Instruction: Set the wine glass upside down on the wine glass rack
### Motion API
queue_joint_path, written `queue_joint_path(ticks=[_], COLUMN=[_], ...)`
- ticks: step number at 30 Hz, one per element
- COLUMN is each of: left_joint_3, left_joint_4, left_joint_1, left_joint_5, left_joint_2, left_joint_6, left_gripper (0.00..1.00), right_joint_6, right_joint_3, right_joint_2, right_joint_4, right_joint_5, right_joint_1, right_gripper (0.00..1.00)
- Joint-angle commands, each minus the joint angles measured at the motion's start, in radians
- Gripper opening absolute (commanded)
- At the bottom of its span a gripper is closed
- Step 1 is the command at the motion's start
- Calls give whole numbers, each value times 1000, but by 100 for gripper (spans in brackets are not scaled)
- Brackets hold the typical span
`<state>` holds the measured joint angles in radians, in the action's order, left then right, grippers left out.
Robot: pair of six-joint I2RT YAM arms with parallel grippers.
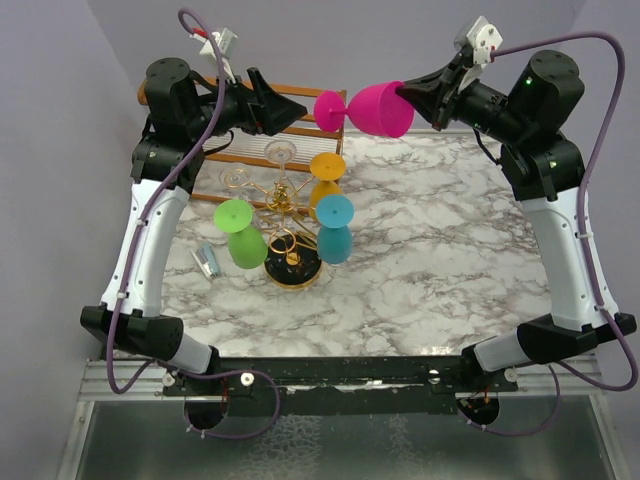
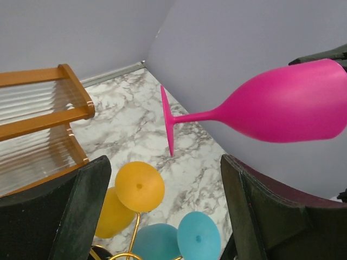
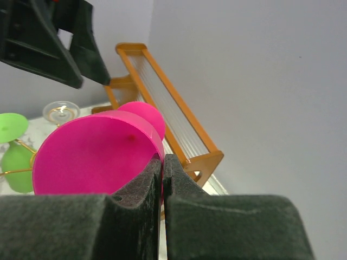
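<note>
A pink wine glass (image 1: 372, 109) is held level in the air above the table's back, foot pointing left. My right gripper (image 1: 410, 93) is shut on its rim; the right wrist view shows the fingers (image 3: 162, 168) pinching the bowl wall (image 3: 92, 157). My left gripper (image 1: 290, 108) is open and empty, just left of the glass's foot (image 2: 168, 122). The gold wire wine glass rack (image 1: 290, 235) stands on a round black base mid-table, with green (image 1: 240, 236), teal (image 1: 334, 230) and orange (image 1: 326, 177) glasses hanging upside down on it.
An orange-brown wooden rail frame (image 1: 255, 140) stands at the back left behind the rack. Clear glasses (image 1: 280, 152) sit near it. A small silver object (image 1: 207, 260) lies left of the rack base. Grey walls close the back and sides.
</note>
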<state>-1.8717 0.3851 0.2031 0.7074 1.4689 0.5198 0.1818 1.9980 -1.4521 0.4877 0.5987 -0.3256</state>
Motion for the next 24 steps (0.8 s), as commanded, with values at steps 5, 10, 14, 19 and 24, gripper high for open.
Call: queue_joint_path(ticks=[5, 10, 14, 19, 24], left_joint_3=[34, 34, 45, 52, 61], left_joint_4=[-104, -90, -80, -69, -62], left_joint_1=[16, 38, 58, 77, 83], left_joint_5=[82, 86, 87, 94, 88], left_joint_2=[37, 60, 68, 74, 75], left_joint_6=[167, 173, 175, 183, 187], left_gripper=[77, 63, 45, 33, 27], right_joint_6=[-76, -73, -70, -61, -61], right_joint_3=[6, -4, -7, -11, -25], right_joint_2=[-6, -7, -5, -7, -3], right_joint_4=[-24, -29, -30, -32, -36], right_joint_5=[147, 150, 140, 124, 124], right_joint_1=[-1, -1, -1, -1, -1], right_gripper=[1, 1, 1, 1, 1])
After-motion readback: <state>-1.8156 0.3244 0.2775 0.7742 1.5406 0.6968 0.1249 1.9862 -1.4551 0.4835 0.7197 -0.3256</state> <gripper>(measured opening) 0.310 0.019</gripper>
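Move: The magenta wine glass, gripped at its bowl by the right hand, has its foot about 3 cm ahead, 6 cm right and 3 cm below the open left gripper. From the right hand that foot lies some 12 cm left, 2 cm ahead and 5 cm down. On the rack, from the left hand, the orange glass hangs about 2 cm ahead, 7 cm right and 22 cm down, and the teal glass some 6 cm back, 8 cm right and 25 cm down. Bring the left gripper right about 4 cm and down some 3.5 cm, tipping its fingers slightly down, and close it from wide open to about a third, so its fingertips straddle the rim of the magenta glass's foot. With the right hand, keep gripping the bowl and bring the glass back and left a couple of centimetres towards the left gripper, turning slightly counter-clockwise, then hold there. ##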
